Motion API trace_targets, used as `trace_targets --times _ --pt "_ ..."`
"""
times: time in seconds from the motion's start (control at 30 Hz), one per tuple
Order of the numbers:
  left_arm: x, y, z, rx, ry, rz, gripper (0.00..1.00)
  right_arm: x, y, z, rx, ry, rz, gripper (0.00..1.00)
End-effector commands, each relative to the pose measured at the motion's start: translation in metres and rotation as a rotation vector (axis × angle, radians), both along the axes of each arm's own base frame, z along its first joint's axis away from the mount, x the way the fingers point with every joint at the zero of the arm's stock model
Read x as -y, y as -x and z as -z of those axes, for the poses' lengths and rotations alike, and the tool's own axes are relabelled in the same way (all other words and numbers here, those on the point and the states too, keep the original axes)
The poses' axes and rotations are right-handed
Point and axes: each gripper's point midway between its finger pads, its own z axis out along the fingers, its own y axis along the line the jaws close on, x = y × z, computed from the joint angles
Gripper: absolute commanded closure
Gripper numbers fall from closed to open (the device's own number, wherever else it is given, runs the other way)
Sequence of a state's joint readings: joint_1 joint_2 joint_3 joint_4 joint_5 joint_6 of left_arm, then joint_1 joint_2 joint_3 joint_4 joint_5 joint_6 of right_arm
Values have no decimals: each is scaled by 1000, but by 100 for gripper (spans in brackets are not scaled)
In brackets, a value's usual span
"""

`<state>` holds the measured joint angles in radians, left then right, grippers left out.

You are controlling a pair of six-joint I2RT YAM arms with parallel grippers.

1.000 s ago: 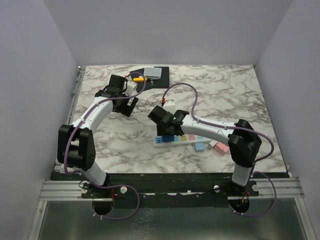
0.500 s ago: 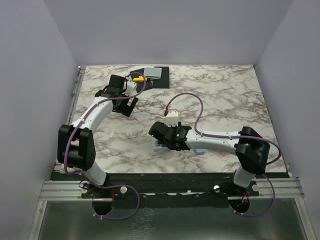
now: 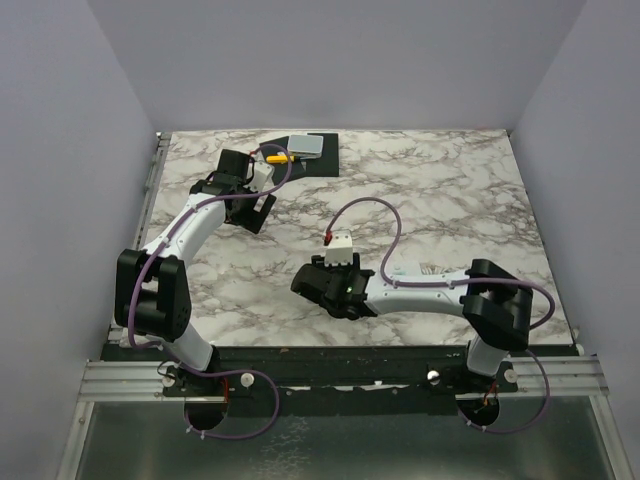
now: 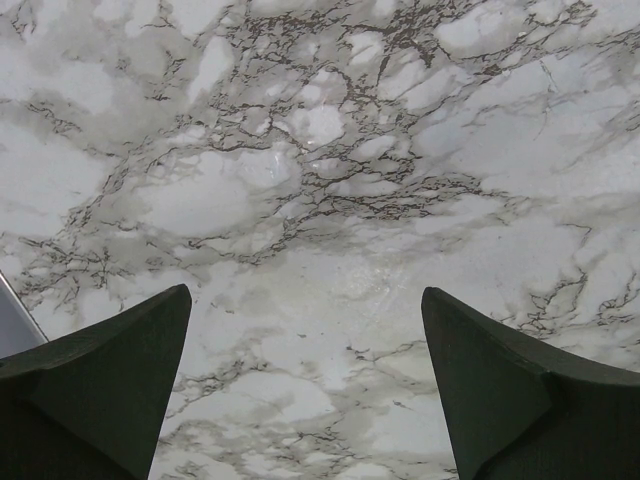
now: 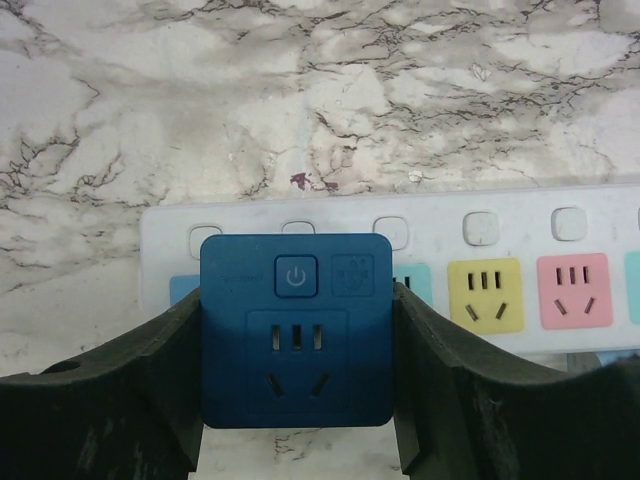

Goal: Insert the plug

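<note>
My right gripper [image 5: 297, 300] is shut on a square blue plug [image 5: 296, 330], its fingers pressing the plug's left and right sides. The plug's face shows a power button and a socket. It sits over the left end of a white power strip [image 5: 520, 215], covering a light blue outlet and part of a teal one; whether its pins are in, I cannot tell. Yellow [image 5: 485, 290] and pink [image 5: 573, 290] outlets lie free to the right. In the top view the right gripper [image 3: 335, 285] hides the strip. My left gripper [image 4: 303, 292] stands open over bare marble, far back left [image 3: 250, 205].
A black mat at the table's back edge carries a grey flat device [image 3: 307, 146] and a small yellow part [image 3: 280, 157], just behind the left gripper. The table's near edge [image 3: 330, 350] runs close in front of the right gripper. Purple cables loop off both arms.
The right arm has swung toward the near edge and lowered with the plug, now covering the power strip in the top view. The left arm has not moved.
</note>
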<state>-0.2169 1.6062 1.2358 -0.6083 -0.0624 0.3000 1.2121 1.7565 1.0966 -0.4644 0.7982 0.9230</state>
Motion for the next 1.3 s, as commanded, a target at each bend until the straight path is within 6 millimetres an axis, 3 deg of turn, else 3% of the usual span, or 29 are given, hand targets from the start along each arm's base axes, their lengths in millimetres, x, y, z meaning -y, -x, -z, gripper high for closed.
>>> trace_targets --times 0.0,0.17,0.27,0.3,0.5,0.57,0.77,1.03,1.1,1.27 --pt "-6 -7 -14 32 -16 -20 1 60 66 95 -276 281 -38 99" --pt "-7 -9 -22 41 -23 -21 1 63 71 106 -298 300 -45 99" --pt "-7 -10 -28 51 -26 -20 1 56 71 102 -300 279 -62 98" --pt "-7 -11 -29 53 -25 -21 1 52 69 98 -295 269 -67 91" --pt "0 -11 -39 48 12 -5 1 19 56 63 -249 191 -117 21" --pt "2 -10 -42 47 20 -3 1 11 51 50 -237 170 -122 4" --pt "4 -11 -48 45 28 4 1 7 41 7 -211 78 -116 0" --pt "5 -20 -56 55 22 5 1 45 45 -49 -208 -28 -22 0" --pt "6 -24 -60 61 24 4 1 61 50 -54 -223 -46 35 0" --pt "9 -31 -68 71 33 5 1 148 73 -49 -288 -8 365 0"
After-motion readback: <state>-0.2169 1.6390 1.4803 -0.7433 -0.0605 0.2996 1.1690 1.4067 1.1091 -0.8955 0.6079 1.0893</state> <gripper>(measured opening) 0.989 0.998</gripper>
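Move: The right hand still grips the blue plug on the power strip. The second socket from the strip's left end is about 4 cm below this hand and 1 cm ahead. The strip's middle is some 7 cm to the right, 1 cm ahead and 5 cm down. The light blue block is about 13 cm to the right, 2 cm back and 4 cm down. From the left hand that socket lies roughly 15 cm back, 22 cm right and 9 cm down. The right fingers keep their hold on the blue plug, almost in place while the wrist tips up about 5 degrees, then open wide and let go. That hand backs off towards the base, then climbs and swings right, ending about 7 cm higher, 6 cm right and 4 cm back, with its fingers tipped down some 15 degrees from the tilt they let go at. The empty left hand rises about 6 cm, edging forward. ##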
